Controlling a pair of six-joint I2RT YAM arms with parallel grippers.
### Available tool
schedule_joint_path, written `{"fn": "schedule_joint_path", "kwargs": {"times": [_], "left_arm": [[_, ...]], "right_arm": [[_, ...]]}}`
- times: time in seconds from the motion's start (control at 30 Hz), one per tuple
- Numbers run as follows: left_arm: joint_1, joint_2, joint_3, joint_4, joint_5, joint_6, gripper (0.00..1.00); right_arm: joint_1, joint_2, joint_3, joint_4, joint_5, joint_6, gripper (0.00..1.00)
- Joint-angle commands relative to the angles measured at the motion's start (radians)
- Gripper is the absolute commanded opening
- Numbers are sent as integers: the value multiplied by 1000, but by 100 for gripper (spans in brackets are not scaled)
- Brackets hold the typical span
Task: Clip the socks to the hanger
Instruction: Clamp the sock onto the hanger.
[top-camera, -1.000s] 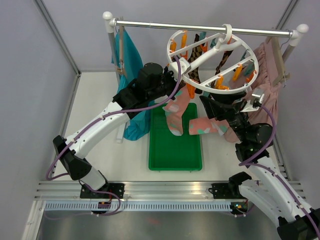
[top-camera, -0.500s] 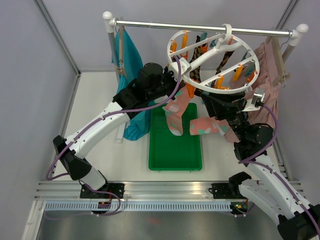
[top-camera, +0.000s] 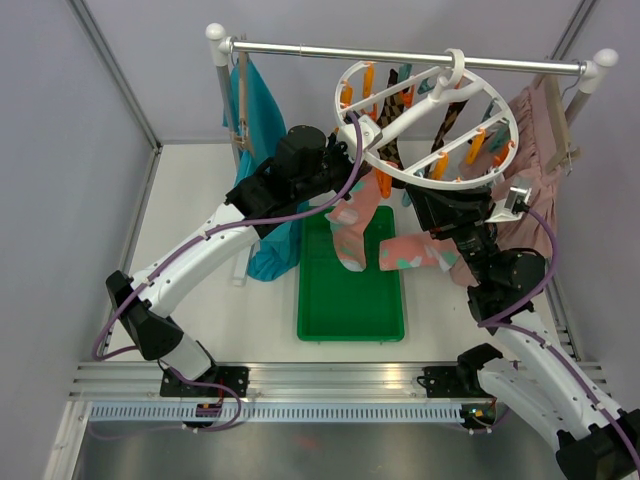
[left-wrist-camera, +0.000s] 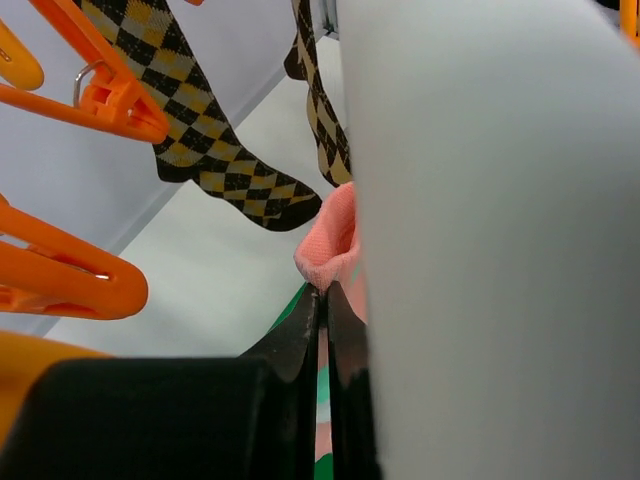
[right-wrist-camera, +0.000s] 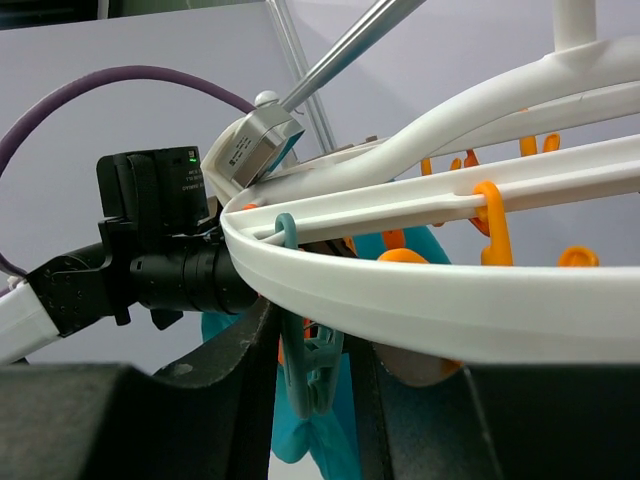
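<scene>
The white ring hanger (top-camera: 428, 122) hangs by its hook from the rail, with orange and teal clips and argyle socks (top-camera: 392, 140) clipped on. My left gripper (top-camera: 352, 192) is shut on the cuff of a pink sock (top-camera: 350, 235) just below the ring's left rim. In the left wrist view the pink sock (left-wrist-camera: 330, 245) is pinched at the left gripper (left-wrist-camera: 325, 292), beside the hanger (left-wrist-camera: 480, 230) and argyle socks (left-wrist-camera: 215, 150). My right gripper (right-wrist-camera: 312, 345) stands under the hanger (right-wrist-camera: 450, 300), its jaws narrowed on either side of a teal clip (right-wrist-camera: 310, 375) with thin gaps.
A green tray (top-camera: 350, 305) lies below the socks. A second pink sock with mint patches (top-camera: 410, 250) lies by my right arm. A teal garment (top-camera: 255, 110) hangs at the rail's left end and a pink skirt (top-camera: 540, 150) at its right. Orange clips (left-wrist-camera: 95, 95) hang close.
The right jaws have narrowed around the teal clip and the right wrist has edged up under the ring. The left arm and its sock have stayed put.
</scene>
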Motion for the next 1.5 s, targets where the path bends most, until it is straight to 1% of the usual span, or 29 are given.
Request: {"fn": "schedule_joint_path", "kwargs": {"times": [0.0, 0.03, 0.07, 0.1, 0.2, 0.4, 0.5, 0.67, 0.8, 0.9, 0.97, 1.13, 1.47], "left_arm": [[-7, -8, 22, 31, -9, 13, 2], [-7, -16, 16, 36, -9, 8, 2], [-7, -22, -4, 40, -11, 3, 2], [-7, -29, -16, 51, -11, -7, 2], [-7, -66, -77, 79, -8, -36, 2], [-7, -153, -188, 148, 43, -99, 2], [-7, -199, -244, 206, 90, -127, 2], [-7, -249, -309, 297, 172, -165, 2], [-7, -246, -311, 317, 184, -213, 2], [-8, -237, -312, 330, 184, -234, 2], [-10, -223, -311, 333, 180, -240, 2], [-11, -209, -320, 355, 170, -247, 2], [-10, -194, -307, 358, 152, -230, 2]], "right_arm": [[7, -12, 9, 1, 37, 5, 13], [8, -9, 12, -16, 42, 5, 9], [9, -8, 16, -25, 43, 5, 2], [10, -6, 24, -31, 43, 5, 0], [15, -8, 43, -79, 56, -2, 0], [19, -2, 115, -239, 118, -37, 0], [25, 31, 164, -338, 149, -60, 0], [51, 75, 259, -444, 207, -85, 0], [99, 121, 323, -555, 342, -140, 0], [136, 152, 358, -598, 405, -162, 0], [151, 176, 386, -623, 416, -174, 0], [186, 186, 382, -600, 433, -208, 0], [205, 192, 366, -551, 392, -231, 0]]}}
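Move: The left gripper holds the pink sock's cuff. From there the teal clip is about 8 cm back, 6 cm right and perhaps 5 cm above; an orange clip is some 4 cm back, 2 cm right and 3 cm higher, and a hanging checked sock is about 9 cm ahead, 4 cm right, nearly level. From the right hand, already on the teal clip, the cuff lies about 8 cm ahead, 6 cm left and 5 cm below. Bring the left gripper, still pinching the pink cuff, back about 5 cm from beside the rim, dipping first and then rising, and roll the wrist until the fingertips come level. Meanwhile keep squeezing the teal clip with the right gripper and carry it forward some 7 cm, slightly left and down, towards the cuff, tipping the fingers down about 20 degrees and turning them clockwise. ##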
